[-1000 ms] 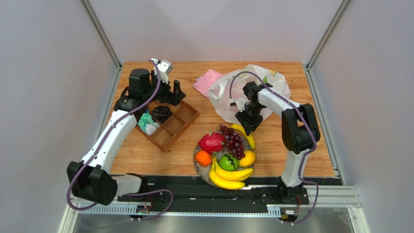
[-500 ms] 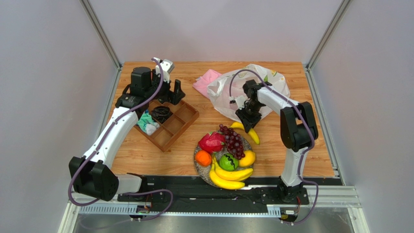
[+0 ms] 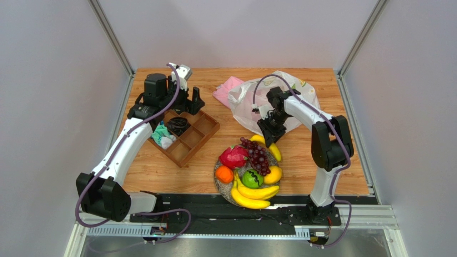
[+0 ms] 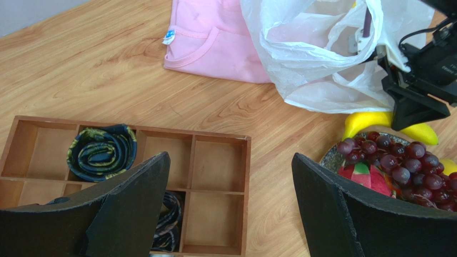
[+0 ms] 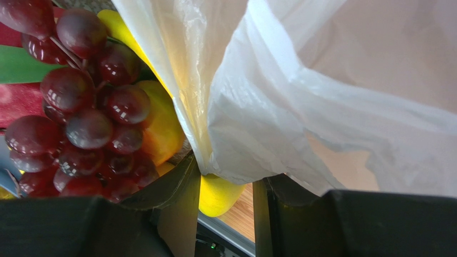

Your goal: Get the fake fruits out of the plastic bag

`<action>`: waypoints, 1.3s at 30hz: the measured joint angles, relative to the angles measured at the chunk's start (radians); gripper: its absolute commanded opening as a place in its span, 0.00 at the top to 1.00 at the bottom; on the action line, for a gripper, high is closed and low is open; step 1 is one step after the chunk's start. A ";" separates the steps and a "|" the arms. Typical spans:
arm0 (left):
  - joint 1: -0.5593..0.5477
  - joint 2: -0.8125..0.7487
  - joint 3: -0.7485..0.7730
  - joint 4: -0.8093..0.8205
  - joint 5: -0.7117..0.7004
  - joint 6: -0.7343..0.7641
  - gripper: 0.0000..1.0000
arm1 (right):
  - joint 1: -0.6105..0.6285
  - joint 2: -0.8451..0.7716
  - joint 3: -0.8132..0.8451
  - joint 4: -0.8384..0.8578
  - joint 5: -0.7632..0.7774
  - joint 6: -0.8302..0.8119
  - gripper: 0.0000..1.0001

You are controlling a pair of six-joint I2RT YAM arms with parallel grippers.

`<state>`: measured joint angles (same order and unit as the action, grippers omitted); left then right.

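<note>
The white plastic bag (image 3: 252,99) lies crumpled at the back right, and its edge (image 5: 322,80) lies under my right gripper (image 3: 268,131). That gripper (image 5: 225,179) is shut on a yellow banana (image 5: 220,195) whose far end rests by the grapes (image 3: 258,154). The speckled plate (image 3: 217,182) holds a dragon fruit (image 3: 233,157), a green fruit (image 3: 252,178), an orange piece (image 3: 224,174), a lemon (image 3: 273,174) and more bananas (image 3: 252,195). My left gripper (image 4: 230,176) hangs open above the wooden tray, holding nothing.
A wooden divided tray (image 3: 196,134) with rolled cloth items sits at the left, under my left gripper. A pink cloth (image 3: 229,88) lies to the left of the bag. The table's right edge runs close to the bag.
My right gripper has narrowed onto the banana and shifted it slightly left beside the plate. The bag's edge moved a little with it. The left arm barely moved.
</note>
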<state>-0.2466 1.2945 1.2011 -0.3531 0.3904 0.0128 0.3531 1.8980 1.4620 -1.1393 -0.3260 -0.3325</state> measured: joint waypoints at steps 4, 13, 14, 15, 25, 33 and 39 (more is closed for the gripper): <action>0.000 0.000 0.000 0.001 0.000 0.000 0.07 | 0.032 0.020 0.000 -0.003 -0.023 0.019 0.81; 0.000 0.000 -0.003 0.006 0.000 0.000 0.07 | 0.066 0.022 -0.008 -0.007 -0.054 0.033 0.75; 0.000 0.000 -0.003 0.006 0.000 0.000 0.07 | 0.068 0.022 -0.011 -0.008 -0.055 0.033 0.74; 0.000 0.000 -0.004 0.006 0.000 0.000 0.07 | 0.068 0.022 -0.016 -0.008 -0.058 0.033 0.69; 0.000 0.000 -0.009 0.013 0.000 -0.001 0.07 | 0.068 0.043 -0.021 -0.029 -0.049 0.040 0.41; 0.000 0.000 -0.009 0.014 0.000 -0.001 0.07 | 0.037 0.039 -0.007 -0.050 -0.019 0.033 0.39; 0.000 0.000 -0.009 0.014 0.000 -0.008 0.07 | -0.040 0.016 0.069 -0.106 0.011 -0.006 0.38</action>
<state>-0.2466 1.2945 1.1919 -0.3389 0.3901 0.0044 0.3130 1.9144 1.5311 -1.2453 -0.3145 -0.3389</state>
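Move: My right hand already holds the last banana at the plate's far right edge; its spot there lies about 3 cm back, 2 cm left and 1 cm lower. The grapes are some 4 cm back and 4 cm left, the yellow fruit about 11 cm back and 1 cm right. The plastic bag's middle is roughly 13 cm ahead, hardly to either side. From my left hand, that spot is about 14 cm back, 23 cm right and 21 cm down. With my right hand I keep hold of the banana and carry it left, then back and slightly down onto the plate's far right edge against the grapes, some 4 cm in all. There I open my fingers partway and let go, drawing off about 4 cm to the right, then forward and up towards the bag. ##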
